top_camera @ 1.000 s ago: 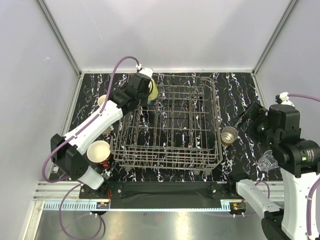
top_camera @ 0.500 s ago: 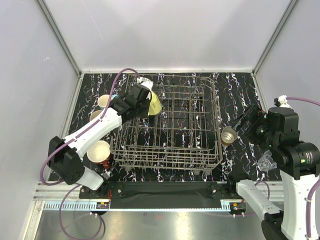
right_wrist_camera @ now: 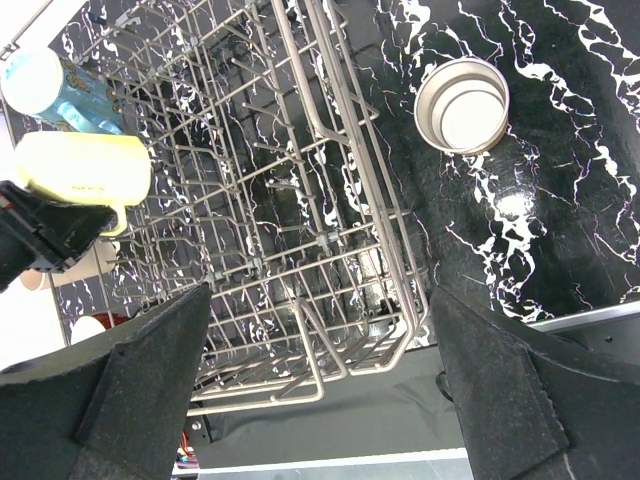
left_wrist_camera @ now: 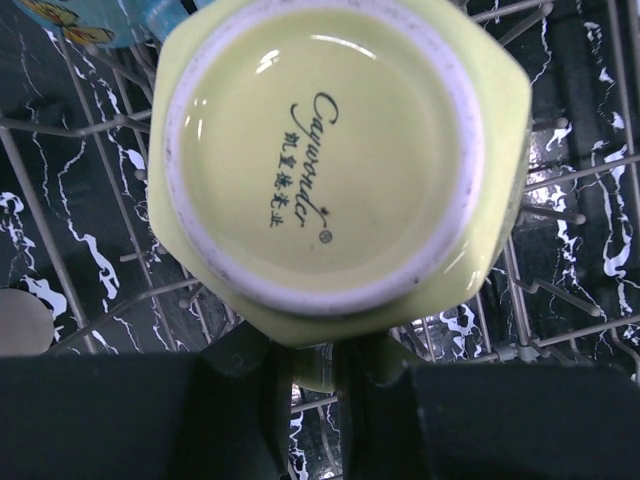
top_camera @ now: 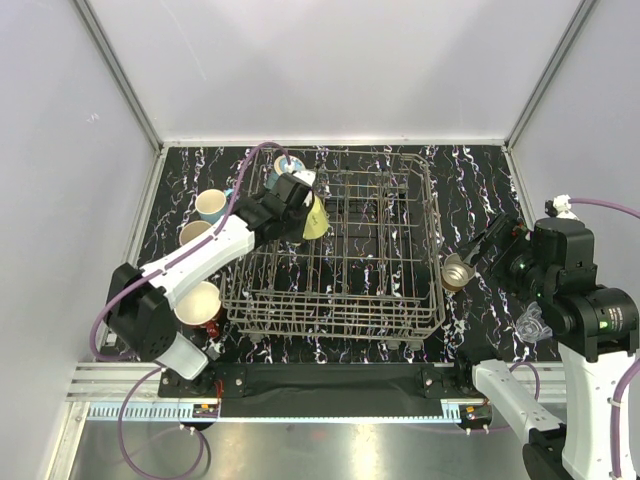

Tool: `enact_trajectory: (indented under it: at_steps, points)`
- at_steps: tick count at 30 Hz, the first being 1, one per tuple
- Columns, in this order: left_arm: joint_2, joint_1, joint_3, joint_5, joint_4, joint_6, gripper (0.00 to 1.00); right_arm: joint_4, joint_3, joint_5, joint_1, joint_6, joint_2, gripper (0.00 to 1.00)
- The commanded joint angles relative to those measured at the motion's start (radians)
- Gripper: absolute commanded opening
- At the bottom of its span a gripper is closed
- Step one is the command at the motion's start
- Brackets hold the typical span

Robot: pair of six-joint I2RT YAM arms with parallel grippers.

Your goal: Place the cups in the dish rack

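My left gripper (top_camera: pixel 301 211) is shut on the handle of a yellow-green cup (top_camera: pixel 314 216), held on its side over the back left part of the grey wire dish rack (top_camera: pixel 405 318). The left wrist view shows the cup's base (left_wrist_camera: pixel 325 150) filling the frame, with its handle pinched between my fingers (left_wrist_camera: pixel 250 400). A light blue cup (top_camera: pixel 286 166) sits at the rack's back left corner. My right gripper (right_wrist_camera: pixel 320 400) hangs open and empty to the right of the rack, near a steel tumbler (top_camera: pixel 458 271) standing on the table.
On the table left of the rack stand a pale blue mug (top_camera: pixel 211 205), a cream mug (top_camera: pixel 194 233) and a red mug (top_camera: pixel 199 304). A small clear glass (top_camera: pixel 532 323) lies at the right by my right arm. Grey walls enclose the black marbled table (top_camera: pixel 470 175).
My left arm has carried the yellow-green cup from the rack's back left corner to the right and nearer, over the rack. The light blue cup now shows. The right arm has shifted slightly nearer.
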Motion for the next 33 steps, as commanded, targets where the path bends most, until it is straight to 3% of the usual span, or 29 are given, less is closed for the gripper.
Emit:
enact_trajectory:
  at_steps: [1,13,15,18,25,33]
  points:
    - [-0.003,-0.006,0.01,-0.032,0.077,-0.025,0.0,-0.001,-0.007,-0.018,0.002,0.002,0.001,0.98]
    - [0.104,-0.006,0.021,-0.032,0.048,-0.078,0.0,0.013,-0.023,-0.037,0.002,-0.009,0.002,0.98]
    - [0.111,-0.011,0.008,-0.024,0.066,-0.087,0.04,0.011,-0.028,-0.034,0.002,-0.014,0.001,0.98]
    - [0.123,-0.009,-0.001,-0.022,0.072,-0.093,0.16,0.016,-0.046,-0.038,0.002,-0.017,-0.01,0.98]
    - [0.083,-0.02,-0.027,-0.012,0.046,-0.102,0.61,0.024,-0.065,-0.055,0.002,-0.043,-0.007,0.98]
    - [-0.114,-0.026,-0.076,-0.027,-0.064,-0.113,0.77,0.004,-0.074,-0.107,0.0,-0.083,-0.016,0.98]
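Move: The yellow mug hangs upside down from the left fingers by its handle. Its spot in the dish rack is about 7 cm below that hand, 3 cm ahead and 3 cm to the right. The racked blue mug stands some 14 cm beyond this spot and 7 cm left of it; outside the rack, the light-blue mug is about 20 cm left of the hand and 6 cm ahead. From the empty right hand, the metal cup lies roughly 6 cm ahead, 3 cm right and 28 cm down. The yellow mug, still pinched by its handle, is lowered about 6 cm almost straight down onto the rack, the left wrist tipping some 10 degrees steeper. There the left fingers open wide and let go of the handle, then the hand starts up and back, clear of the mug. The right hand, open throughout, sinks about 2 cm towards the metal cup, easing slightly left. ##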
